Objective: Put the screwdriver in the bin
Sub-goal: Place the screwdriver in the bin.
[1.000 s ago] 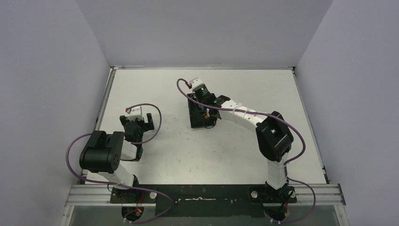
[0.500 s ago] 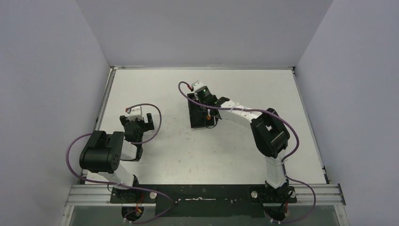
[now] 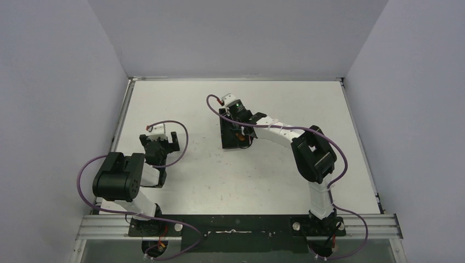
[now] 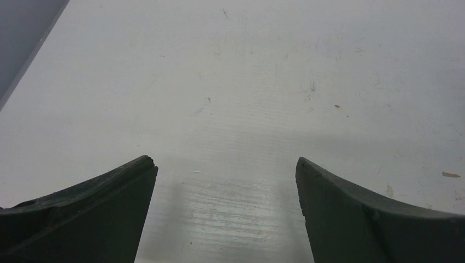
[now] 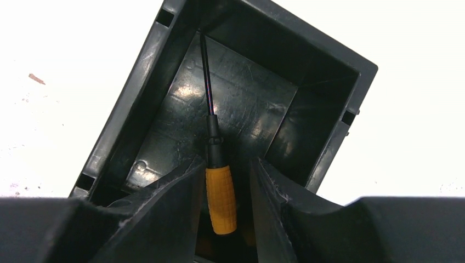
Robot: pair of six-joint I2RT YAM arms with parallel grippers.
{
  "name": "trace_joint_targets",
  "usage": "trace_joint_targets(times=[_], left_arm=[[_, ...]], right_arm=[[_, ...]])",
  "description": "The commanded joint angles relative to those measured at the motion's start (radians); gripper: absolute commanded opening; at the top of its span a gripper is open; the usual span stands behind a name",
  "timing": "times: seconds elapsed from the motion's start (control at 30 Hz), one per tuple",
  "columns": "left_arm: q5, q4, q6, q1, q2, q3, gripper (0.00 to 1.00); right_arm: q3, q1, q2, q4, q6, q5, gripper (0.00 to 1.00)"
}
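Note:
The black bin (image 5: 329, 147) fills the right wrist view, and it sits mid-table (image 3: 227, 140) in the top view. Inside it is the screwdriver (image 5: 220, 198): the orange handle is nearest me, and the thin dark shaft runs to the bin's far left corner. My right gripper (image 5: 227, 163) reaches down into the bin with its fingers either side of the handle. They stand slightly apart, and a dark gap shows on the handle's right side. My left gripper (image 4: 225, 164) is open over bare table, at the left (image 3: 166, 141) in the top view.
White table (image 3: 285, 181) inside grey walls on three sides. A raised rail runs along the left edge (image 3: 123, 112). The right arm's elbow (image 3: 312, 153) stands high just right of the bin.
The right gripper's fingers have parted a little around the screwdriver handle. The right arm's elbow has shifted slightly left. The left arm has not moved.

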Motion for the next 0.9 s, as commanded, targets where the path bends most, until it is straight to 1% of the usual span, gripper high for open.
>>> trace_joint_targets(times=[0.0,0.2,0.23,0.33,0.4,0.43,0.47,0.53,0.87], left_arm=[[0.011,0.053,0.007,-0.002,-0.002,0.024,0.97],[0.011,0.053,0.007,-0.002,-0.001,0.024,0.97],[0.011,0.053,0.007,-0.002,-0.001,0.024,0.97],[0.011,0.053,0.007,-0.002,-0.002,0.024,0.97],[0.011,0.054,0.007,-0.002,-0.002,0.024,0.97],[0.011,0.054,0.007,-0.002,-0.001,0.024,0.97],[0.011,0.054,0.007,-0.002,0.000,0.024,0.97],[0.011,0.053,0.007,-0.002,-0.001,0.024,0.97],[0.011,0.053,0.006,-0.002,-0.001,0.024,0.97]], right_arm=[[0.056,0.005,-0.043,0.008,0.009,0.004,0.37],[0.087,0.011,-0.072,-0.024,0.021,0.005,0.51],[0.093,0.012,-0.076,-0.031,0.023,0.005,0.55],[0.106,0.013,-0.089,-0.043,0.029,0.003,0.73],[0.112,0.014,-0.098,-0.050,0.030,-0.001,0.81],[0.119,0.015,-0.101,-0.054,0.032,0.000,0.87],[0.123,0.014,-0.101,-0.063,0.034,0.000,0.98],[0.138,0.016,-0.101,-0.076,0.036,0.004,1.00],[0.231,0.019,-0.131,-0.138,0.044,0.032,1.00]])
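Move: The screwdriver already lies loose in the bin, just under the right hand: its middle is about 1 cm ahead, level sideways and some 4 cm below. Its tip points to the far-left corner, and its orange handle sits back and right, between the half-parted fingers. The bin's middle is likewise about 1 cm ahead, 0 cm to the side and 4 cm down. From the idle left hand the screwdriver lies roughly 28 cm to the right, 4 cm ahead and 3 cm lower. Coming away from the screwdriver's handle, the right hand spreads its fingers from about a third to wide open as it climbs. It rises nearly straight up out of the bin, about 6 cm, slowly at first and then faster, with the wrist keeping its forward-left, downward slant almost unchanged. ##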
